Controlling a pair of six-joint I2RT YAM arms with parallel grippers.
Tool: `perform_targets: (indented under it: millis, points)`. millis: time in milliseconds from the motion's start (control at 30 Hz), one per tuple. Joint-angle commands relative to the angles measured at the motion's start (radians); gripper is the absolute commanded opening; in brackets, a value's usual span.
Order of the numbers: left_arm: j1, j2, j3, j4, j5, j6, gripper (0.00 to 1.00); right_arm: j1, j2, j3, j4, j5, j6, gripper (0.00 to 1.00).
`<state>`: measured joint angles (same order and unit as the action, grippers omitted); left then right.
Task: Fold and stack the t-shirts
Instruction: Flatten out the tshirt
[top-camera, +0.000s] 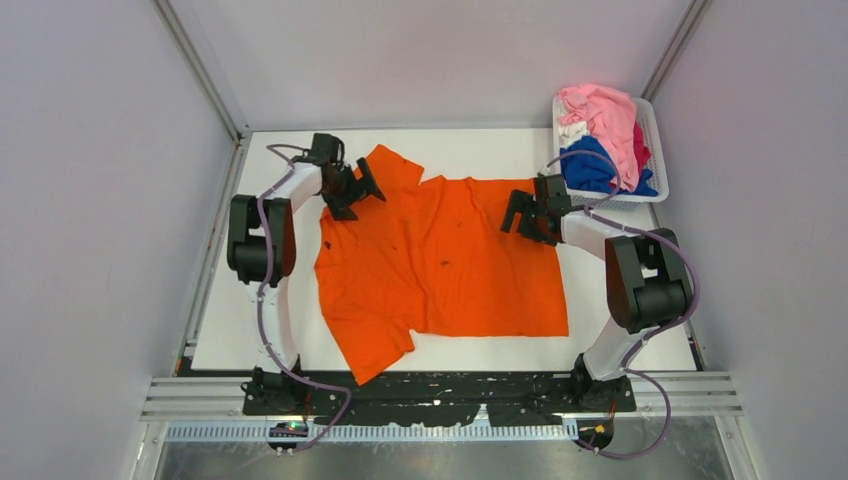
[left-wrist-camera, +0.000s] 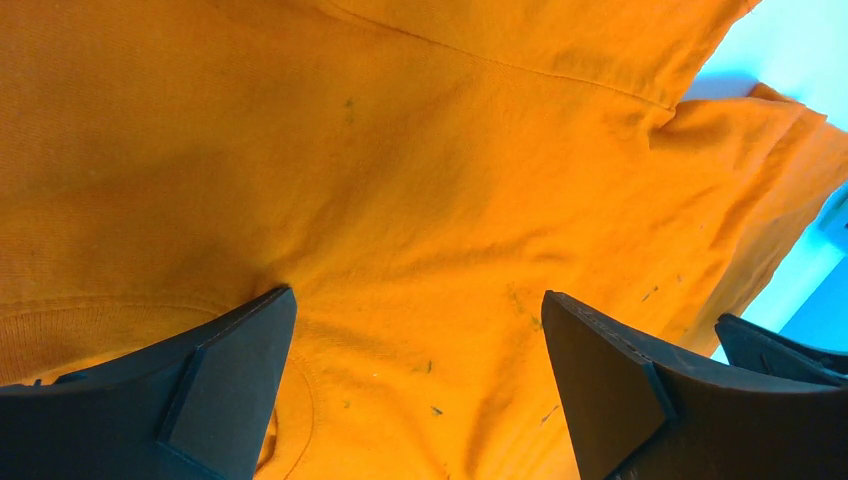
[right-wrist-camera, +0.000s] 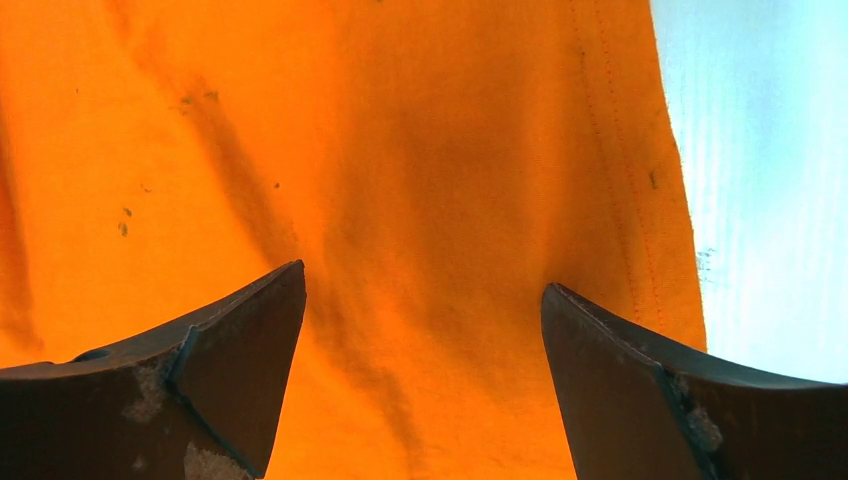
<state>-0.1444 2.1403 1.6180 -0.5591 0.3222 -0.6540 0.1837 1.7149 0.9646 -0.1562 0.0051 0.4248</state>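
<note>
The bright orange t-shirt (top-camera: 440, 265) lies spread on the white table, one sleeve at the far left, another at the near left. My left gripper (top-camera: 356, 190) is open above the shirt's far left part, near the collar; cloth (left-wrist-camera: 420, 220) fills its wrist view between the fingers (left-wrist-camera: 230, 370). My right gripper (top-camera: 522, 215) is open over the shirt's far right edge; its wrist view shows the hem (right-wrist-camera: 640, 180) beside bare table. Pink (top-camera: 605, 115), royal blue (top-camera: 590, 165), white and magenta shirts lie heaped in the basket.
The white mesh basket (top-camera: 652, 130) stands at the far right corner of the table (top-camera: 620, 320). Grey walls close in on three sides. The arms' black base rail (top-camera: 440, 395) runs along the near edge.
</note>
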Motion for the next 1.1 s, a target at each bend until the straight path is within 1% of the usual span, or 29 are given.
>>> perform_targets:
  millis: [0, 100, 200, 267, 467, 533, 600, 667, 733, 767, 800, 833, 867, 933, 967, 1000, 1067]
  points:
    - [0.051, -0.014, -0.019, -0.019, -0.030, 0.015, 0.99, -0.025, -0.026, -0.049, -0.012, -0.021, 0.037, 0.95]
    - [0.059, 0.003, 0.010, -0.026, -0.052, 0.024, 0.99, -0.044, -0.033, -0.053, -0.024, -0.023, 0.052, 0.95]
    - [0.065, 0.031, 0.075, -0.076, -0.052, 0.020, 0.99, -0.053, -0.035, -0.052, -0.023, -0.017, 0.063, 0.95]
    - [0.066, 0.041, 0.104, -0.074, -0.056, 0.012, 0.99, -0.054, -0.036, -0.045, -0.016, -0.022, 0.071, 0.95]
    - [0.068, 0.072, 0.226, -0.131, -0.049, 0.024, 0.99, -0.055, -0.054, -0.002, -0.005, -0.055, 0.051, 0.95]
    - [0.066, 0.043, 0.251, -0.135, -0.028, 0.036, 0.99, -0.054, -0.083, 0.011, -0.011, -0.058, 0.041, 0.95]
    - [0.051, -0.027, 0.245, -0.144, -0.047, 0.056, 0.99, -0.053, -0.134, 0.016, -0.017, -0.061, 0.033, 0.95]
    - [0.023, -0.132, 0.193, -0.151, -0.136, 0.084, 0.99, -0.053, -0.212, -0.006, -0.004, -0.067, 0.029, 0.95]
    - [-0.013, -0.260, 0.087, -0.143, -0.220, 0.106, 0.99, -0.054, -0.309, -0.047, -0.001, -0.042, 0.033, 0.95]
    - [-0.031, -0.330, 0.019, -0.131, -0.255, 0.106, 0.99, -0.054, -0.377, -0.082, -0.005, -0.001, 0.041, 0.95]
    - [-0.048, -0.396, -0.060, -0.115, -0.274, 0.107, 0.99, -0.055, -0.409, -0.101, -0.009, 0.021, 0.047, 0.95]
    - [-0.065, -0.464, -0.171, -0.101, -0.290, 0.092, 0.99, -0.056, -0.475, -0.143, -0.016, 0.062, 0.062, 0.95]
    - [-0.091, -0.528, -0.244, -0.099, -0.305, 0.073, 0.99, -0.056, -0.504, -0.188, -0.016, 0.079, 0.067, 0.95]
    - [-0.162, -0.683, -0.398, -0.103, -0.364, 0.030, 0.99, -0.059, -0.600, -0.245, -0.024, 0.129, 0.087, 0.95]
    - [-0.206, -0.739, -0.474, -0.095, -0.406, 0.011, 0.99, -0.061, -0.618, -0.260, -0.033, 0.136, 0.104, 0.95]
    - [-0.253, -0.790, -0.529, -0.096, -0.434, 0.002, 0.99, -0.062, -0.647, -0.288, -0.038, 0.146, 0.113, 0.95]
    - [-0.328, -0.865, -0.592, -0.161, -0.475, -0.029, 0.99, -0.066, -0.676, -0.316, -0.043, 0.150, 0.130, 0.95]
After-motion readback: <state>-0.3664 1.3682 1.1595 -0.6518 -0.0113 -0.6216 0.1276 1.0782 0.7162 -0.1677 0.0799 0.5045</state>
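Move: The orange t-shirt lies under both open grippers: its middle is about 17 cm to the left hand's right and 14 cm back, and about 18 cm left of the right hand and 8 cm back, a centimetre or two below each. Upright creases run some 15 cm right and 5 cm back of the left hand; the far sleeve lies about 6 cm right and 8 cm ahead of it. From the right hand, the hem edge is 9 cm right, level with it; the clothes basket 22 cm right and 19 cm ahead. The t-shirt is stretched between the open fingertips already on it: the left hand slides about 3 cm left, then edges nearly 4 cm forward, while the right eases only a centimetre to the right. Both then come free and rise some 12 cm, tilting up, the left sweeping 18 cm back over the shirt, the right drifting back and right towards the hem. Fingers stay wide open. ##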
